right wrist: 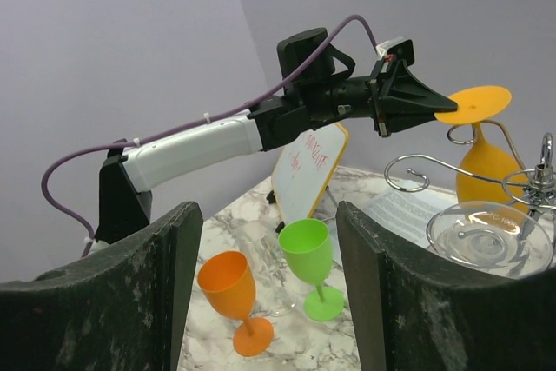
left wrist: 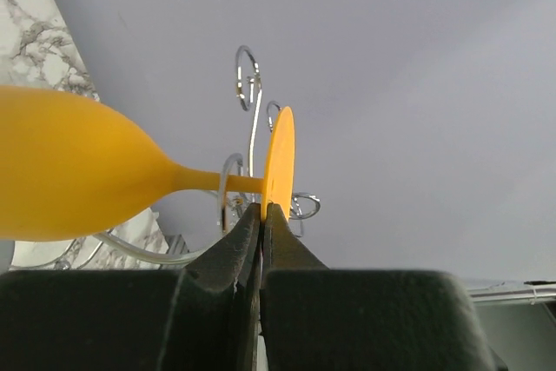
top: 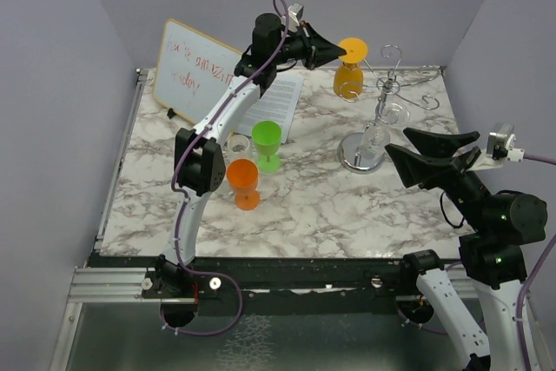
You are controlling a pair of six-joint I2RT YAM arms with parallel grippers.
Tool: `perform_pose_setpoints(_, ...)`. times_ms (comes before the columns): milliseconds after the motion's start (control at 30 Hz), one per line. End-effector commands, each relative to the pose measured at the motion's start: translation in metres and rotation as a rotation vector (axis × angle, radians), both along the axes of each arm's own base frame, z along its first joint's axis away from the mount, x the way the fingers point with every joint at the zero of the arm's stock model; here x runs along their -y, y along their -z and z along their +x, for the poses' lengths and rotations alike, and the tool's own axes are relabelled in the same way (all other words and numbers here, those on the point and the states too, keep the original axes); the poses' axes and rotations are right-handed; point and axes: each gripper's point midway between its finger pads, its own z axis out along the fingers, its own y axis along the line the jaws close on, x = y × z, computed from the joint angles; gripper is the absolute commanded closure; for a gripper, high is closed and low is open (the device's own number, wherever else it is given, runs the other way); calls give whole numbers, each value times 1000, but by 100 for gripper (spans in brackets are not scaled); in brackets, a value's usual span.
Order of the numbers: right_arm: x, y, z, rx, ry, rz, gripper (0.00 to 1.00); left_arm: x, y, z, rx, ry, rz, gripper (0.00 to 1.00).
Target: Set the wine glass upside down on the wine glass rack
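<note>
The yellow wine glass [top: 347, 81] hangs upside down, bowl down and foot up, just left of the wine glass rack [top: 383, 109]. My left gripper [top: 337, 49] is shut on the edge of its round foot [left wrist: 280, 161]. In the left wrist view the stem crosses one of the rack's curled wire arms [left wrist: 228, 193]; I cannot tell whether it sits inside the loop. The rack's disc base [top: 356, 161] stands on the marble table. A clear glass [right wrist: 488, 232] hangs upside down on the rack. My right gripper [top: 400, 142] is open and empty, right of the rack.
A green glass [top: 268, 142], an orange glass [top: 244, 182] and a clear glass [top: 236, 143] stand upright at table centre-left. A whiteboard [top: 191, 71] leans at the back left, with a printed sheet [top: 276, 102] beside it. Grey walls enclose the table.
</note>
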Motion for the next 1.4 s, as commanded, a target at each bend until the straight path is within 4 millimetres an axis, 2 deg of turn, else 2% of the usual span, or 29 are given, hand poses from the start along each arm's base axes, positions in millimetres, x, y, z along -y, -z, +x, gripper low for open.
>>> perform_pose_setpoints(0, 3, -5, -2, 2, 16, 6, 32, -14, -11, 1, 28, -46, 4, 100)
perform_pose_setpoints(367, 4, -13, -7, 23, 17, 11, 32, -25, -13, -14, 56, -63, 80, 100)
perform_pose_setpoints(667, 6, -11, -6, 13, 28, 18, 32, -30, 1, -19, 63, -69, 148, 87)
perform_pose_setpoints(800, 9, -10, -1, -1, 57, 24, 32, -38, 7, -20, 102, -103, 217, 75)
perform_pose_setpoints(1000, 10, -4, 7, -29, 70, 26, 32, -61, 0, -33, 174, -160, 281, 56)
perform_pose_setpoints(1167, 10, 10, 16, -91, 82, 12, 31, -84, 3, -59, 253, -177, 375, 46)
perform_pose_setpoints(1200, 10, 13, 17, -104, 80, 4, 31, -92, 5, -64, 262, -194, 407, 44)
perform_pose_setpoints(1367, 11, 29, 24, -200, 92, 9, 30, -133, 43, -86, 268, -293, 618, 35)
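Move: The left gripper still pinches the upside-down yellow wine glass by its foot's edge. The rack loop it is being set into is about 3 cm to the hand's right and 3 cm below. The rack hub is roughly 8 cm back and 10 cm right, slightly lower. The hung clear wine glass is some 15 cm back, 10 cm right, 12 cm down. From the right hand, the loop is about 30 cm ahead, 4 cm left, 8 cm lower. Sink the left gripper about 2 cm to lower the yellow glass onto the rack loop. Ease slightly left and back with a small lift, then open the fingers as it sinks again, and let go of the foot. Draw off left and back, tipping the fingertips down and turning them forward, some 30 degrees in all. Late on, bring the empty right hand slightly forward and down. ##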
